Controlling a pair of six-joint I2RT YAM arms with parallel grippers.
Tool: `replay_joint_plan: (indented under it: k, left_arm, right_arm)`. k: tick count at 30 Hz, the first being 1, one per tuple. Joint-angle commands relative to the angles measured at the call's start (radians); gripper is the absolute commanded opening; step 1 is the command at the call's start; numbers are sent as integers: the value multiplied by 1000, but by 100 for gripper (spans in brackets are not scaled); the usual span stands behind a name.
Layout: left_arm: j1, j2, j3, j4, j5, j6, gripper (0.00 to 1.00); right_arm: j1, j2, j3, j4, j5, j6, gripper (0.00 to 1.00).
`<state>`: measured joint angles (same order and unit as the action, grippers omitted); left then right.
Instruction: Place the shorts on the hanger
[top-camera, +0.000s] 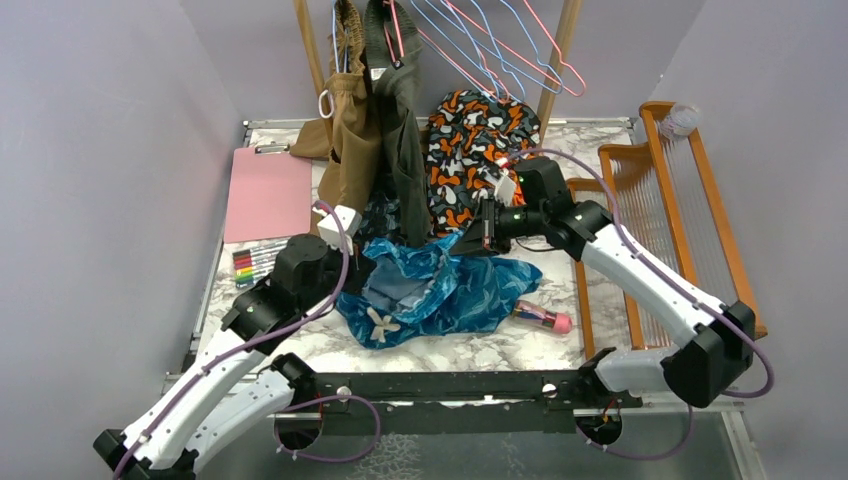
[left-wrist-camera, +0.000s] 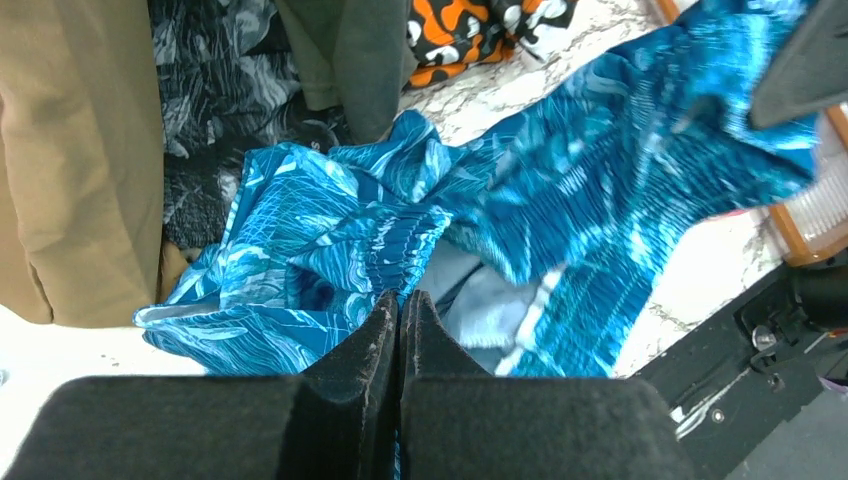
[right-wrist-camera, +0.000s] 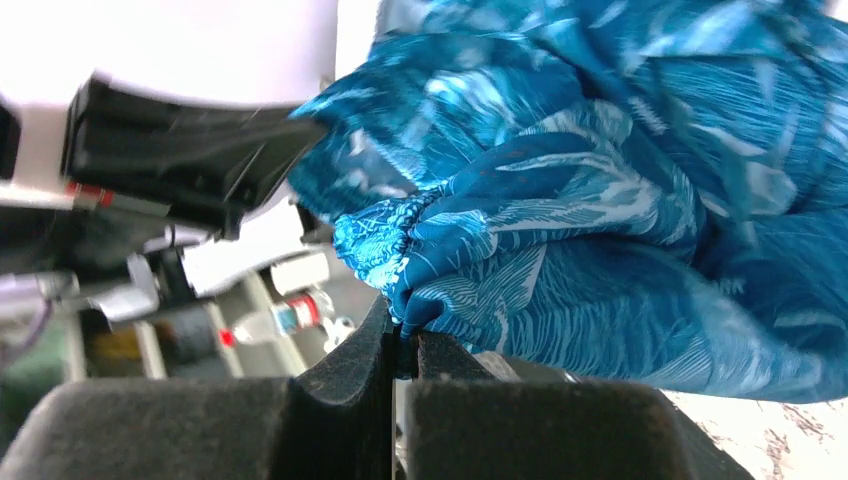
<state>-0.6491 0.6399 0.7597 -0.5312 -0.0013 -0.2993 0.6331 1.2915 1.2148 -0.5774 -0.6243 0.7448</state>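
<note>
The shiny teal-blue shorts (top-camera: 440, 290) lie bunched at the table's middle, their cream drawstring bow (top-camera: 383, 322) toward the front. My left gripper (top-camera: 358, 272) is at their left edge. In the left wrist view it (left-wrist-camera: 400, 300) is shut, with the gathered waistband (left-wrist-camera: 390, 245) running into its tips and a blue sliver between the fingers. My right gripper (top-camera: 478, 238) is at the middle of the shorts' far edge. In the right wrist view it (right-wrist-camera: 402, 335) is shut on a fold of the shorts (right-wrist-camera: 560, 230). Thin light-blue wire of the hanger (top-camera: 497, 48) hangs on the back rail among pink ones.
Tan (top-camera: 352, 140) and olive (top-camera: 402, 120) garments hang at the back, next to an orange, black and white patterned one (top-camera: 470, 150). A pink clipboard (top-camera: 268, 192) and markers (top-camera: 255, 265) lie left. A wooden rack (top-camera: 655, 200) stands right, a pink-capped tube (top-camera: 543, 318) beside the shorts.
</note>
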Motion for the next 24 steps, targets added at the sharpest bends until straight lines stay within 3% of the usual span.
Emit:
replay_joint_plan:
  k: [1, 11, 19, 24]
  left_arm:
    - [4, 42, -11, 35, -107, -34, 0]
    - [5, 159, -32, 42, -309, -84, 0]
    - [5, 272, -10, 54, -369, -90, 0]
    - [4, 325, 0, 56, -394, -97, 0]
  right_arm:
    - [-91, 37, -117, 221, -104, 206, 1]
    - [-164, 195, -202, 235, 115, 264, 2]
    - [-164, 288, -146, 190, 188, 151, 52]
    - [-164, 244, -159, 174, 196, 80, 64]
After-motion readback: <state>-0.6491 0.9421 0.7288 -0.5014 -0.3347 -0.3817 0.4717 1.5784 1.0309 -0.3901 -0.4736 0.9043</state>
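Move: Both hands hold the blue shorts by the waistband. The right hand's spot on the table lies about 8 cm ahead, 4 cm right and 17 cm below, with the camouflage shorts some 22 cm beyond that spot; the pink-capped bottle is roughly 10 cm back and 21 cm right of this hand. The left hand's spot is about 6 cm ahead, 3 cm left and 12 cm below, with black shorts around 12 cm beyond it. Both hands lower the blue shorts forward, right about 15 cm down then opening, left about 8, still pinching. ##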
